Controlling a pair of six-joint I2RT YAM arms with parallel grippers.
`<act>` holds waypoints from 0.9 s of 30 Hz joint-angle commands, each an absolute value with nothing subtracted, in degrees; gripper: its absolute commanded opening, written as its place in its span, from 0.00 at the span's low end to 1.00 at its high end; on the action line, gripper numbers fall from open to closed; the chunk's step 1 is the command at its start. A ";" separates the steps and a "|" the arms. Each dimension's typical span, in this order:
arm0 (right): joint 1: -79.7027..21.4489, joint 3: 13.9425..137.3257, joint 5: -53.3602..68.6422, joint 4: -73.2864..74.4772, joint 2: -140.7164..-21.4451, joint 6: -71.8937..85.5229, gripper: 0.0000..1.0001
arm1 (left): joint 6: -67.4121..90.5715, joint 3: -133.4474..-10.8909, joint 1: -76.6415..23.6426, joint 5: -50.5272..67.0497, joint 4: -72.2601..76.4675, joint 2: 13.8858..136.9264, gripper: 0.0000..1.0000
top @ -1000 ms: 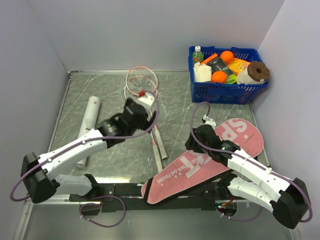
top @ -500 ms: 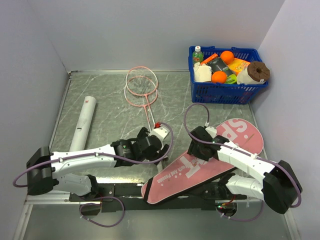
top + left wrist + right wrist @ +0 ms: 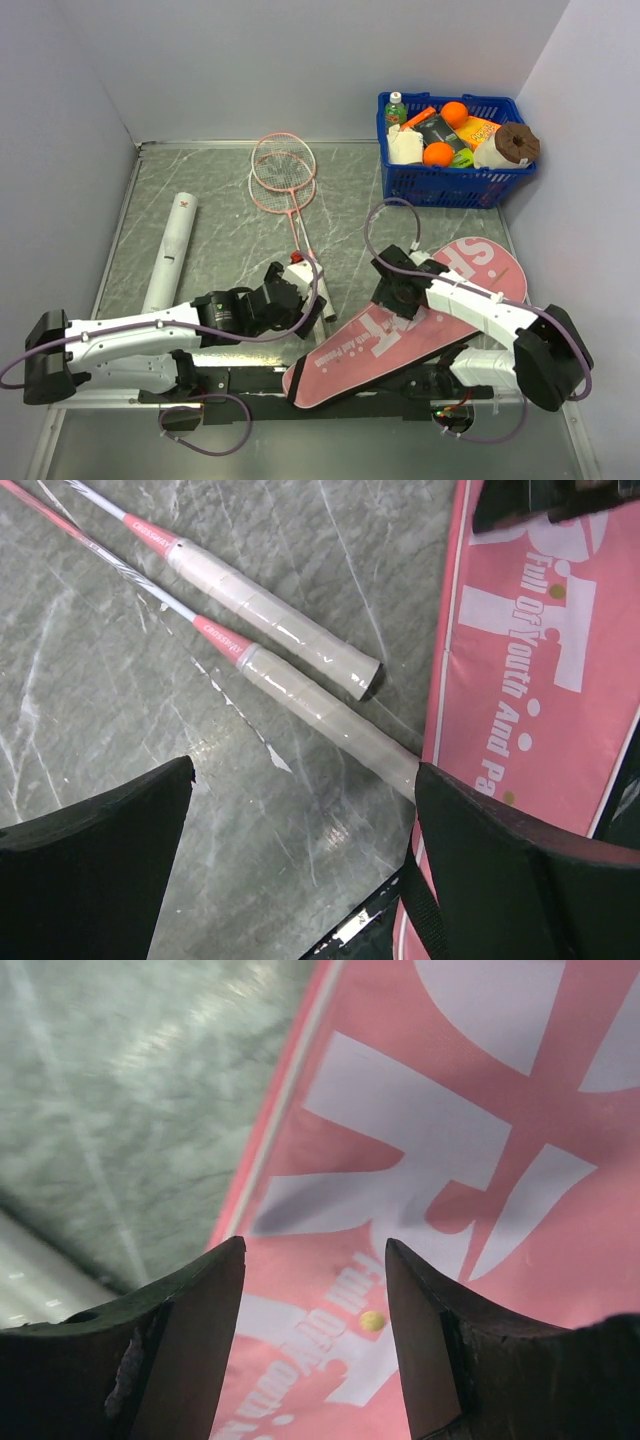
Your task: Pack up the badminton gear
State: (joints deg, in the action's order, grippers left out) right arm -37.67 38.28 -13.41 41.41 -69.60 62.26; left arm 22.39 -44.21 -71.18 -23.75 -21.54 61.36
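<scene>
Two pink-framed rackets (image 3: 283, 175) lie on the table, heads far, pale handles (image 3: 268, 613) near. My left gripper (image 3: 306, 296) hovers open and empty over the handle ends; its fingers (image 3: 95, 855) straddle bare table beside the nearer handle (image 3: 330, 720). The pink bag (image 3: 440, 305) with white lettering lies front right, and it shows in the left wrist view (image 3: 520, 680). My right gripper (image 3: 392, 300) is open and empty, low over the bag (image 3: 450, 1160) near its left edge. The white tube (image 3: 172, 245) lies at the left. The shuttlecock is not visible.
A blue basket (image 3: 455, 150) of groceries stands at the back right corner. Grey walls close in the table on the left, back and right. The black mounting rail (image 3: 260, 385) runs along the near edge.
My left arm has drawn back from the racket heads to the handle ends near the front edge. My right gripper has shifted slightly over the bag's narrow part.
</scene>
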 commanded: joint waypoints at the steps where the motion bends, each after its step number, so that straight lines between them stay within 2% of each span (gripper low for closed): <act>1: -37.35 44.20 -17.48 45.96 -67.41 64.42 0.66 | 22.68 -42.98 -71.72 -22.59 -18.28 58.63 0.96; 8: -37.44 48.87 -15.66 45.88 -78.73 65.13 0.66 | 22.68 -42.54 -71.89 -22.59 -18.28 57.13 0.96; 16: -37.53 47.29 -12.83 42.10 -83.49 65.13 0.62 | 23.20 -41.49 -72.42 -22.85 -18.02 55.99 0.96; 17: -37.44 47.11 -12.57 41.84 -84.45 64.95 0.60 | 23.12 -41.57 -72.42 -22.85 -18.10 56.16 0.96; 21: -37.53 45.62 -10.90 39.64 -85.96 64.43 0.41 | 23.29 -41.92 -72.51 -23.73 -18.72 56.78 0.96; 27: -37.53 44.83 -10.37 38.15 -88.15 63.37 0.29 | 23.73 -42.01 -72.69 -24.52 -19.42 55.81 0.96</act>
State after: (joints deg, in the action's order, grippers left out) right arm -37.60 46.37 -12.14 40.84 -85.54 63.31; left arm 22.39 -41.78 -72.23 -23.42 -20.34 57.08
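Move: The racket bag's far left edge runs about 2 cm ahead of the right hand and 2 cm to its left, some 3 cm below. The nearer racket handle lies roughly 18 cm left and 4 cm ahead, the other handle about 20 cm left and 4 cm back, both about 3 cm below. From the left hand, that same stretch of bag edge is some 7 cm ahead, 17 cm right and 12 cm below. The right hand hops forward-left, then sinks about 5 cm astride the bag's edge while its fingers partly close. ##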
